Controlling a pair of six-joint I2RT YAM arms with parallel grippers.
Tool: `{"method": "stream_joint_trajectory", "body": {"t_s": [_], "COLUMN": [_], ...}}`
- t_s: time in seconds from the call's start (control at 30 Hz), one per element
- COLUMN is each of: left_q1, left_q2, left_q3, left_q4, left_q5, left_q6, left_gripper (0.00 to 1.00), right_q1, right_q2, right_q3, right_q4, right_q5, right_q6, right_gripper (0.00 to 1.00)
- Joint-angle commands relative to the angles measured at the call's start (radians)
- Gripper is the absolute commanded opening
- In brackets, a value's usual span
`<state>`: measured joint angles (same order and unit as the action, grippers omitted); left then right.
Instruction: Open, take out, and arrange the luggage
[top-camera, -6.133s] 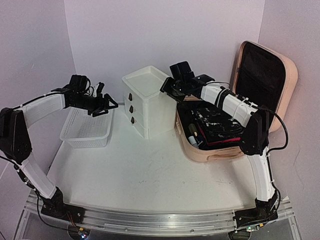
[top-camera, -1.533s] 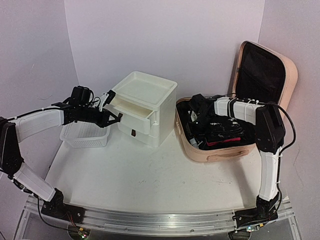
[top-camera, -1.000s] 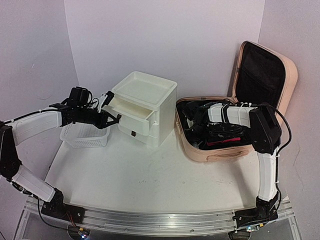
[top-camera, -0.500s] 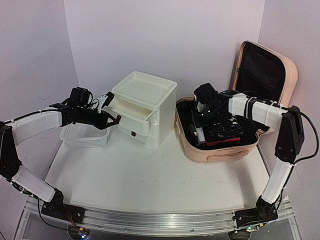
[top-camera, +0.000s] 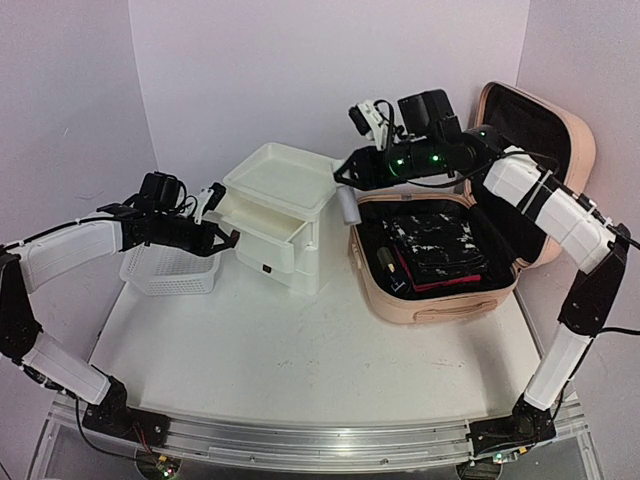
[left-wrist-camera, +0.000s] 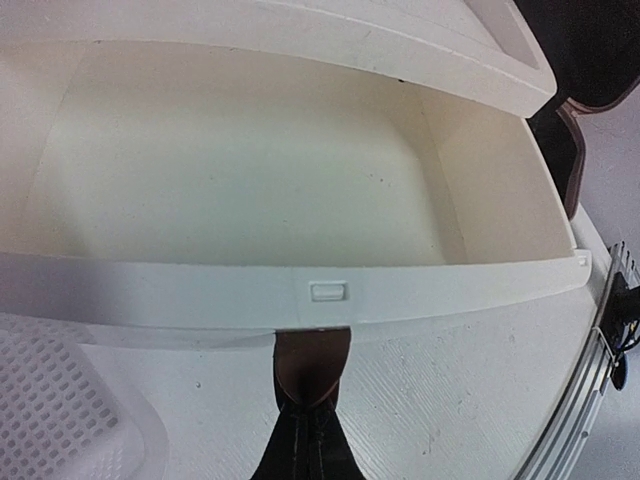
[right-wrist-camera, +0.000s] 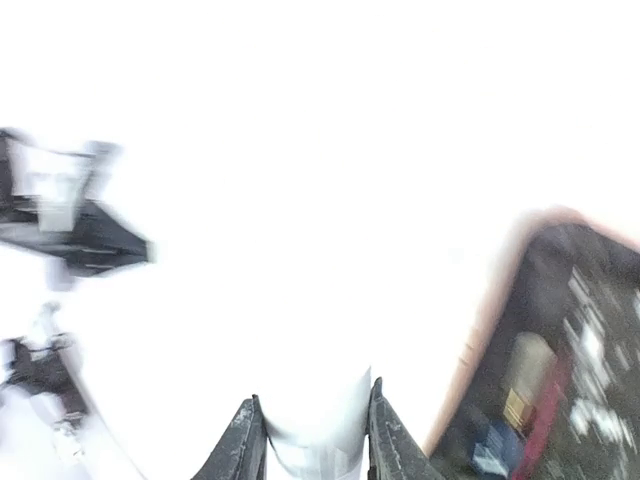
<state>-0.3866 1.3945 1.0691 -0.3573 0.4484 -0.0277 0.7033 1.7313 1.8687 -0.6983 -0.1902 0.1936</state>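
The peach-pink luggage (top-camera: 440, 305) lies open at the right, its lid (top-camera: 565, 135) standing up against the wall. Dark items fill its base, among them a black patterned pouch (top-camera: 437, 240). My right gripper (top-camera: 345, 185) hangs in the air between the luggage and the white drawer box (top-camera: 290, 185), shut on a white cylinder (top-camera: 348, 207). The right wrist view shows that cylinder (right-wrist-camera: 315, 435) squeezed between the fingers (right-wrist-camera: 245, 440), with the luggage rim (right-wrist-camera: 490, 320) at the right. My left gripper (top-camera: 225, 238) is shut on the brown handle (left-wrist-camera: 312, 362) of the open top drawer (left-wrist-camera: 250, 180).
A white mesh basket (top-camera: 170, 265) sits left of the drawer box, under my left arm. The pulled-out drawer (top-camera: 262, 228) juts toward the left. A small bottle (top-camera: 385, 262) and a red-edged item (top-camera: 450, 282) lie in the luggage. Walls close in behind and at the right.
My right arm has risen out of the luggage with the white cylinder and swung left toward the drawer box. The left gripper has closed on the drawer handle.
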Motion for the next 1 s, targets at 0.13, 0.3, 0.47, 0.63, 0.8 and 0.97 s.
{"method": "stream_joint_trajectory", "body": {"t_s": [0.13, 0.3, 0.47, 0.63, 0.8, 0.97], "left_q1": [-0.001, -0.004, -0.005, -0.005, -0.007, -0.006], "left_q2": [0.0, 0.009, 0.011, 0.017, 0.007, 0.008], "left_q3": [0.115, 0.145, 0.133, 0.124, 0.098, 0.106], "left_q4": [-0.012, -0.011, -0.004, -0.005, -0.003, 0.003], "left_q5": [-0.027, 0.029, 0.031, 0.031, 0.034, 0.028], "left_q6": [0.013, 0.026, 0.026, 0.055, 0.06, 0.06], "left_gripper": [0.0, 0.0, 0.0, 0.0, 0.0, 0.0], "right_q1": [0.115, 0.151, 0.161, 0.17, 0.173, 0.197], "right_q2": [0.211, 0.43, 0.536, 0.564, 0.582, 0.632], "right_q3": [0.353, 0.608, 0.705, 0.678, 0.637, 0.647], "right_q4": [0.117, 0.1, 0.104, 0.09, 0.079, 0.066], "right_q5": [-0.245, -0.166, -0.097, -0.002, 0.005, 0.034], "right_q6": [-0.071, -0.086, -0.131, -0.236, -0.275, -0.34], "right_gripper": [0.1, 0.09, 0.07, 0.06, 0.07, 0.12]}}
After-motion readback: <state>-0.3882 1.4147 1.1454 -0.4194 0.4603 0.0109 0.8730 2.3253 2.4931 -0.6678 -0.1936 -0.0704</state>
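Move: The right hand already holds the white bottle. The open drawer's middle lies about 21 cm to its left, 5 cm farther out and some 16 cm below. The cabinet's top tray is roughly 15 cm left, 9 cm ahead and 5 cm lower; the open suitcase's middle is about 19 cm right, 7 cm ahead and 28 cm down. For the left hand, pinching the brown pull, the drawer's middle is some 5 cm ahead and 7 cm right, about level. Swing the right gripper left about 16 cm towards the drawer, keeping its hold on the white bottle: arc up some 8 cm and slightly back first, then sink about 13 cm while easing forward, turning roughly 15 to 20 degrees counter-clockwise, and settle above the drawer's right end. Keep the left fingers shut on the brown pull, rising only a centimetre or so. ##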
